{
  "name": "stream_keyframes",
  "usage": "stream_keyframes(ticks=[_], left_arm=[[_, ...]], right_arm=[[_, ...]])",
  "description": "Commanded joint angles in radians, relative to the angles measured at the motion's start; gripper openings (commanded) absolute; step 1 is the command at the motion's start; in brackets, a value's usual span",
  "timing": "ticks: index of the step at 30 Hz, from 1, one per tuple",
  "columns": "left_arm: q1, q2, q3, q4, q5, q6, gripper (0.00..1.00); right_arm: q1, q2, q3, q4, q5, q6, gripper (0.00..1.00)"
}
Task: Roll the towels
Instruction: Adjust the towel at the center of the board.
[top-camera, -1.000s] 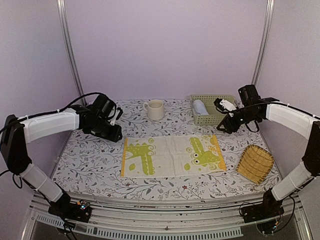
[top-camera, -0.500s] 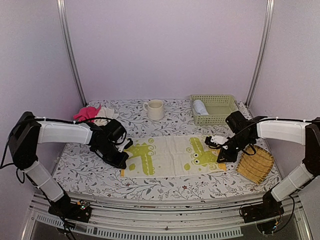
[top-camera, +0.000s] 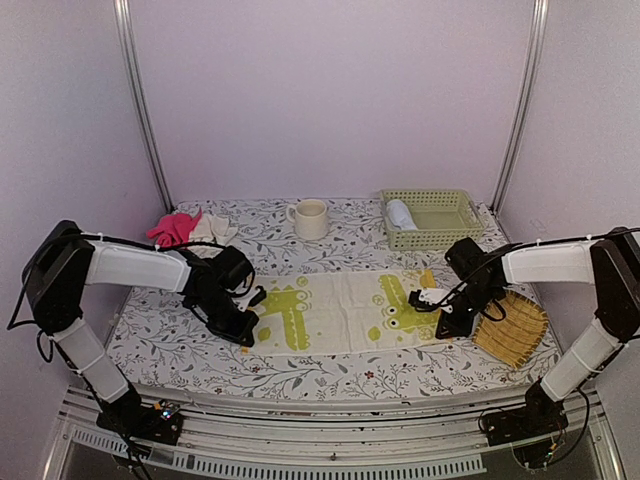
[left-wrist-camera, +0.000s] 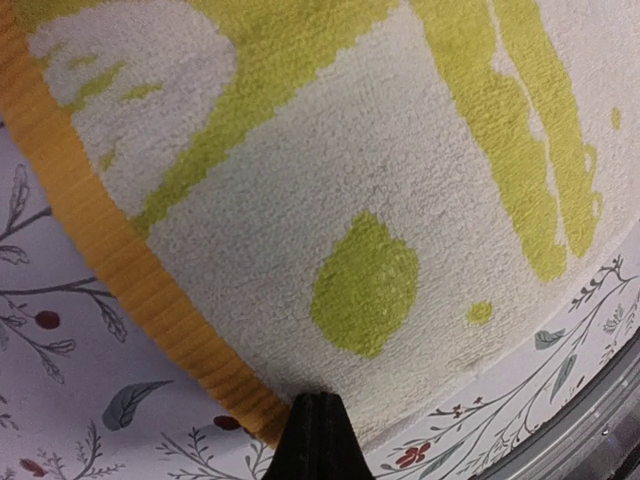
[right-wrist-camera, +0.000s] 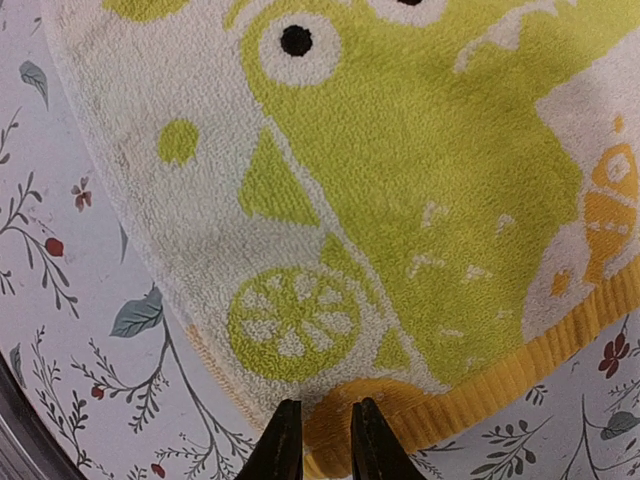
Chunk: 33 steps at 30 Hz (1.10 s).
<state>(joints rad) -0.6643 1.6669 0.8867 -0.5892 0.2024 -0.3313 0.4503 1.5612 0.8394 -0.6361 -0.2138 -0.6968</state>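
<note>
The yellow-green and cream patterned towel (top-camera: 345, 312) lies spread flat mid-table. My left gripper (top-camera: 243, 330) is down at its near left corner. In the left wrist view the left gripper (left-wrist-camera: 318, 432) is shut, pinching the towel (left-wrist-camera: 380, 200) at the edge beside the orange hem. My right gripper (top-camera: 445, 325) is at the near right corner. The right wrist view shows the right gripper (right-wrist-camera: 325, 435) part open over the orange hem of the towel (right-wrist-camera: 420, 200). A pale blue towel (top-camera: 402, 214) sits rolled in the green basket (top-camera: 445, 232).
A cream mug (top-camera: 311, 218) stands at the back centre. The yellow woven tray (top-camera: 512, 326) lies just right of my right gripper. A pink cloth (top-camera: 173, 227) and a white cloth (top-camera: 212, 226) lie bunched at the back left.
Both arms came down from the back of the table to the patterned towel's near corners, and the left gripper closed there, the right one only partly. The towel's left end has shifted slightly.
</note>
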Motion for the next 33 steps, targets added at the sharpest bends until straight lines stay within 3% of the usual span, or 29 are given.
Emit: stream_keyframes(ticks=[1,15,23,29,33], left_arm=[[0.005,0.04,-0.065,-0.022,0.023,-0.022,0.0],[0.02,0.006,-0.124,-0.09,0.009,-0.118,0.0],[0.028,-0.074,-0.08,-0.194,-0.012,-0.109,0.0],[0.054,-0.092,-0.023,-0.281,-0.071,-0.084,0.0],[0.06,-0.104,0.062,-0.331,-0.034,-0.052,0.0]], right_arm=[[0.028,0.024,-0.03,0.034,0.044,-0.005,0.21],[0.168,0.01,-0.083,-0.01,0.079,0.018,0.2],[0.174,-0.045,-0.122,-0.07,0.17,0.014,0.2],[0.176,-0.096,-0.083,-0.134,0.096,0.008,0.2],[0.175,-0.136,-0.014,-0.201,-0.011,-0.013,0.26]])
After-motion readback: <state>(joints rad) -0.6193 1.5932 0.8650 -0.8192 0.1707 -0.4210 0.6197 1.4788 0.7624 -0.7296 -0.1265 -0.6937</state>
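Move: The crocodile towel lies flat between the hands, both already at its near corners. Its middle is about 20 cm right of the left hand and 8 cm ahead; from the right hand it is about 20 cm left and 8 cm ahead, 1 cm lower. The wicker mat lies some 13 cm right of the right hand and 2 cm ahead. The folded white towel is roughly 32 cm ahead of the left hand, 7 cm to its left. Sink the right gripper about 1 cm onto the towel's near right corner and, fingers kept slightly parted, drag it back some 5 cm, bowing briefly left and turning slightly counter-clockwise. Hold the shut left fingertips nearly still on the near left corner at first, then sweep left and back, off the towel onto the board just outside its left hem. ##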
